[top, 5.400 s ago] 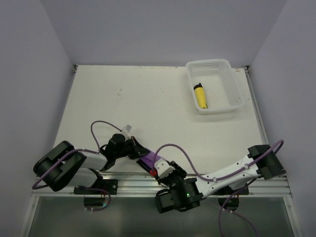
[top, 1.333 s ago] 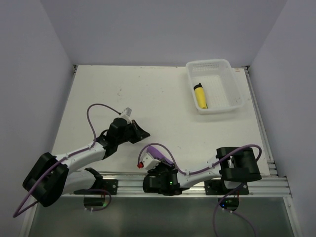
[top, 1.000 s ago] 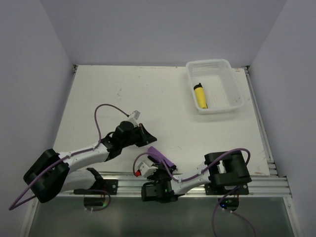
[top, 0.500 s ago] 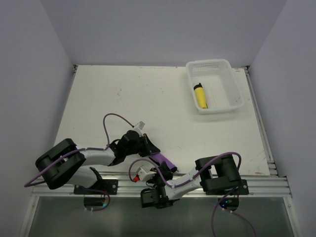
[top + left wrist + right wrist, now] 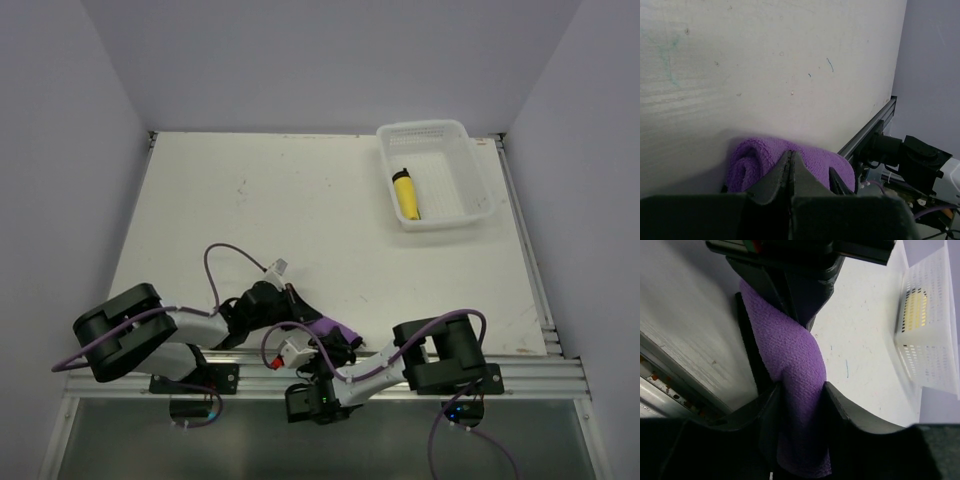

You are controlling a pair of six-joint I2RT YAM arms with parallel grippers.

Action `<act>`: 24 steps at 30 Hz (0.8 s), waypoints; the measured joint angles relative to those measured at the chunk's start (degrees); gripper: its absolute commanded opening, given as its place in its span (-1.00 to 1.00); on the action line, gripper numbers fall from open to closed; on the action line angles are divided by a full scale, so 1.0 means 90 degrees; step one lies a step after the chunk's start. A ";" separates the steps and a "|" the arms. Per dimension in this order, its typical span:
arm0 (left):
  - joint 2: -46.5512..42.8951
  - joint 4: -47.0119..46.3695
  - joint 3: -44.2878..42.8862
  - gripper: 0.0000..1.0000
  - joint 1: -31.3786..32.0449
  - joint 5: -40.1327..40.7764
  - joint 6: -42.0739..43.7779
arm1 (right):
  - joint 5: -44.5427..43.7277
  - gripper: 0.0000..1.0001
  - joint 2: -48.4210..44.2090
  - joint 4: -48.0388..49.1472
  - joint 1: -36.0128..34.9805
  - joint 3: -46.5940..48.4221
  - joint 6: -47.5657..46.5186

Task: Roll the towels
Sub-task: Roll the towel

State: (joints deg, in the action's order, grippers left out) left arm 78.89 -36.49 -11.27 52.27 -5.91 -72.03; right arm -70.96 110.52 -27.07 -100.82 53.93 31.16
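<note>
The purple towel (image 5: 326, 328) lies rolled at the table's front edge, between my two grippers. In the left wrist view the roll (image 5: 760, 157) sits just past my left gripper (image 5: 790, 154), which is shut with its tip pressed onto the cloth and nothing between the fingers. My right gripper (image 5: 800, 392) has the purple towel (image 5: 790, 360) between its fingers, both pads against the cloth. Seen from above, the left gripper (image 5: 297, 308) comes from the left and the right gripper (image 5: 336, 346) from the near side. The yellow object (image 5: 405, 195) lies in the white basket (image 5: 440, 128).
The basket (image 5: 927, 347) stands at the back right of the white table (image 5: 300, 200). An aluminium rail (image 5: 500, 365) runs along the front edge, right beside the purple towel. Both arms are folded low, with purple cables looping over them.
My left gripper has moved down toward the front edge and come onto the purple towel. The towel has shifted a little to the right and the right wrist a little to the left.
</note>
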 measured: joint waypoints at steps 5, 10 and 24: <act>-0.0010 -0.0427 0.0296 -1.00 0.0102 0.0129 -0.0204 | 0.0114 0.10 -0.0226 -0.0284 0.0000 -0.0022 0.0410; -0.0129 -0.0454 0.0396 -1.00 0.0146 0.0221 -0.0262 | 0.0505 0.24 -0.1384 -0.0335 0.0000 -0.0340 0.0685; -0.0146 -0.0464 0.0432 -1.00 0.0185 0.0352 -0.0262 | 0.3072 0.44 -0.5374 0.0906 0.1353 -0.1795 0.0729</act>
State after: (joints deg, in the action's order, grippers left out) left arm 77.58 -40.66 -7.38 53.93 -2.74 -74.39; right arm -43.31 62.15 -18.92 -88.64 37.78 37.71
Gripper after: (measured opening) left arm 0.005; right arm 0.658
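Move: The rolled purple towel lies crosswise under the shut left fingertips, its middle about 4 cm back and 4 cm to their right, a centimetre lower. The part-open right fingers straddle it, its middle only about 1 cm ahead and 1 cm to their left, at their height. From the right hand, the left fingertips stand some 5 cm ahead and 4 cm left at about the same height; the table's near edge is roughly 3 cm behind and 3 cm below. Upward off the rolled purple towel, the right hand opens its fingers further and comes free of the roll's sides, climbing about 9 cm with a small shift to the right. Its left side rises by some 40 degrees and its fingers tip down about 30. The left hand, still shut, keeps its tips on the roll, easing only about a centimetre back and left. ##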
